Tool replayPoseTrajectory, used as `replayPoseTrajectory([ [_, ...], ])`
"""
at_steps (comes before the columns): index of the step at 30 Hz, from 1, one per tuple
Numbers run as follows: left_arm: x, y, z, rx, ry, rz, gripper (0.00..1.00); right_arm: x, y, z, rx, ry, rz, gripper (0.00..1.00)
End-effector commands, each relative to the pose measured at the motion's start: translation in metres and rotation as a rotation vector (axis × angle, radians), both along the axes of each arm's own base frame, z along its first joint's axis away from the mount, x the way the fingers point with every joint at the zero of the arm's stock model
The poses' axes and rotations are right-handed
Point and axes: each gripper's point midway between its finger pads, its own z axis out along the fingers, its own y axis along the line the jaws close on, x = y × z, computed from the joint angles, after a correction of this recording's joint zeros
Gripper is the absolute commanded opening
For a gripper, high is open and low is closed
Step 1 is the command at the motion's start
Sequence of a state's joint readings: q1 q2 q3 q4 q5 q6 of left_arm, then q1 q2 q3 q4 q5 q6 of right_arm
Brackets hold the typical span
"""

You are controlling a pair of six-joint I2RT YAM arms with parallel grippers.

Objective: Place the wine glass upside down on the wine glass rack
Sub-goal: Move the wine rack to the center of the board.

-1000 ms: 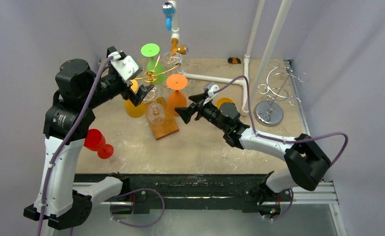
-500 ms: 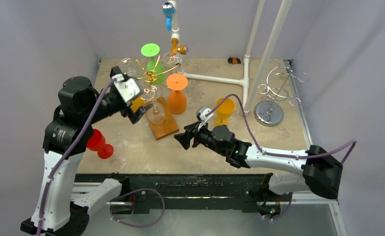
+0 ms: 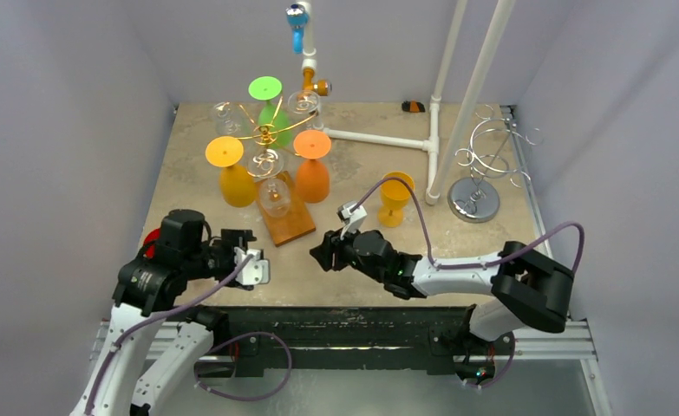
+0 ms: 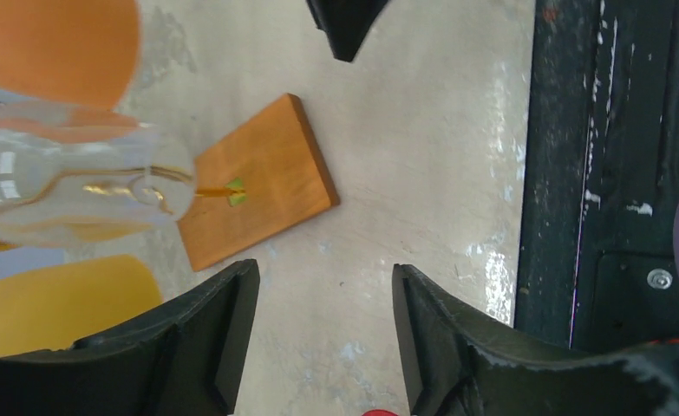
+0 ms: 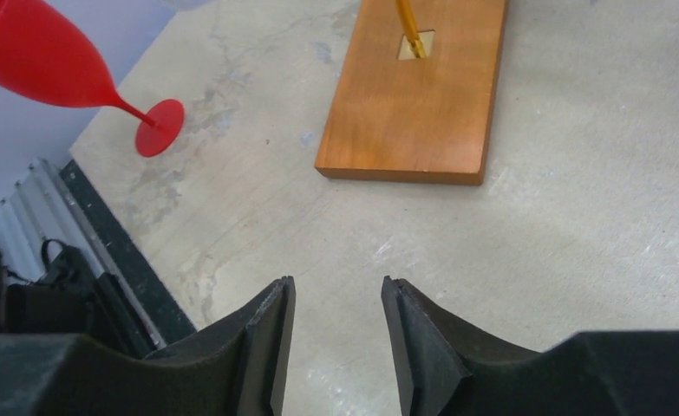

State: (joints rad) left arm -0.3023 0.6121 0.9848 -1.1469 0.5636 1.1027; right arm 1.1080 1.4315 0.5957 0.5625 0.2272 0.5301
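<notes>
The gold wire rack (image 3: 270, 134) stands on an orange wooden base (image 3: 288, 227). Yellow-orange (image 3: 231, 184), orange (image 3: 311, 178), green (image 3: 272, 113) and clear glasses (image 3: 275, 201) hang on it upside down. A yellow glass (image 3: 394, 198) stands upright right of it. A red glass (image 5: 49, 61) stands at the near left, mostly hidden behind my left arm in the top view. My left gripper (image 3: 242, 245) (image 4: 323, 299) is open and empty, near the front edge, pointing at the base (image 4: 257, 182). My right gripper (image 3: 323, 251) (image 5: 336, 303) is open and empty, just right of the base (image 5: 418, 95).
A silver wire rack (image 3: 492, 152) on a round metal base stands at the far right. White pipes (image 3: 379, 139) cross the back of the table. The black front rail (image 4: 613, 173) lies close to my left gripper.
My left arm has pulled back from the rack down to the front edge, leaving the yellow-orange glass hanging. My right gripper has drawn back and down from the orange glass.
</notes>
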Motion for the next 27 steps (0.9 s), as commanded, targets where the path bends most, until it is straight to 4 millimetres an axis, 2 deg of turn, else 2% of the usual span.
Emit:
replayPoseTrajectory([
  [1, 0.015, 0.000, -0.033, 0.129, -0.129, -0.148, 0.56, 0.011, 0.010, -0.001, 0.073, 0.018, -0.076, 0.47],
  [4, 0.026, 0.001, -0.056, 0.190, -0.198, -0.207, 0.48, 0.016, 0.013, -0.013, 0.072, 0.021, -0.105, 0.39],
  [9, 0.035, -0.009, -0.089, 0.213, -0.306, -0.306, 0.44, 0.024, 0.016, -0.032, 0.086, 0.031, -0.163, 0.26],
  [12, 0.039, -0.013, -0.108, 0.234, -0.376, -0.369, 0.43, 0.030, 0.016, -0.044, 0.094, 0.043, -0.204, 0.22],
  [14, 0.044, -0.015, -0.122, 0.249, -0.400, -0.395, 0.41, 0.033, 0.017, -0.055, 0.089, 0.054, -0.226, 0.20],
  [19, 0.057, -0.017, -0.152, 0.302, -0.393, -0.439, 0.35, 0.040, 0.027, -0.065, 0.084, 0.059, -0.239, 0.20],
  [22, 0.073, -0.020, -0.159, 0.307, -0.379, -0.420, 0.31, 0.043, 0.032, -0.070, 0.084, 0.064, -0.247, 0.20],
  [27, 0.084, -0.026, -0.169, 0.308, -0.366, -0.420, 0.28, 0.044, 0.039, -0.078, 0.093, 0.089, -0.245, 0.20],
])
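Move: The rack's wooden base lies about 19 cm ahead of my left hand, 5 cm to its right and some 22 cm below. From that hand, the hanging yellow glass is roughly 15 cm ahead and 1 cm left, the near clear glass 13 cm ahead and 6 cm right, both about 6 cm higher. From my right hand, the base is about 15 cm ahead, 7 cm left and 12 cm down, and the hanging orange glass 10 cm ahead, 1 cm right and some 15 cm up. I bring both hands down in front of the loaded rack, towards the near edge of its wooden base. My left hand sinks about 18 cm, then eases some 6 cm forward, turning clockwise and closing from two-thirds to under a third open. My right hand drops about 10 cm with a little forward, narrowing its fingers from half open to nearly shut. ##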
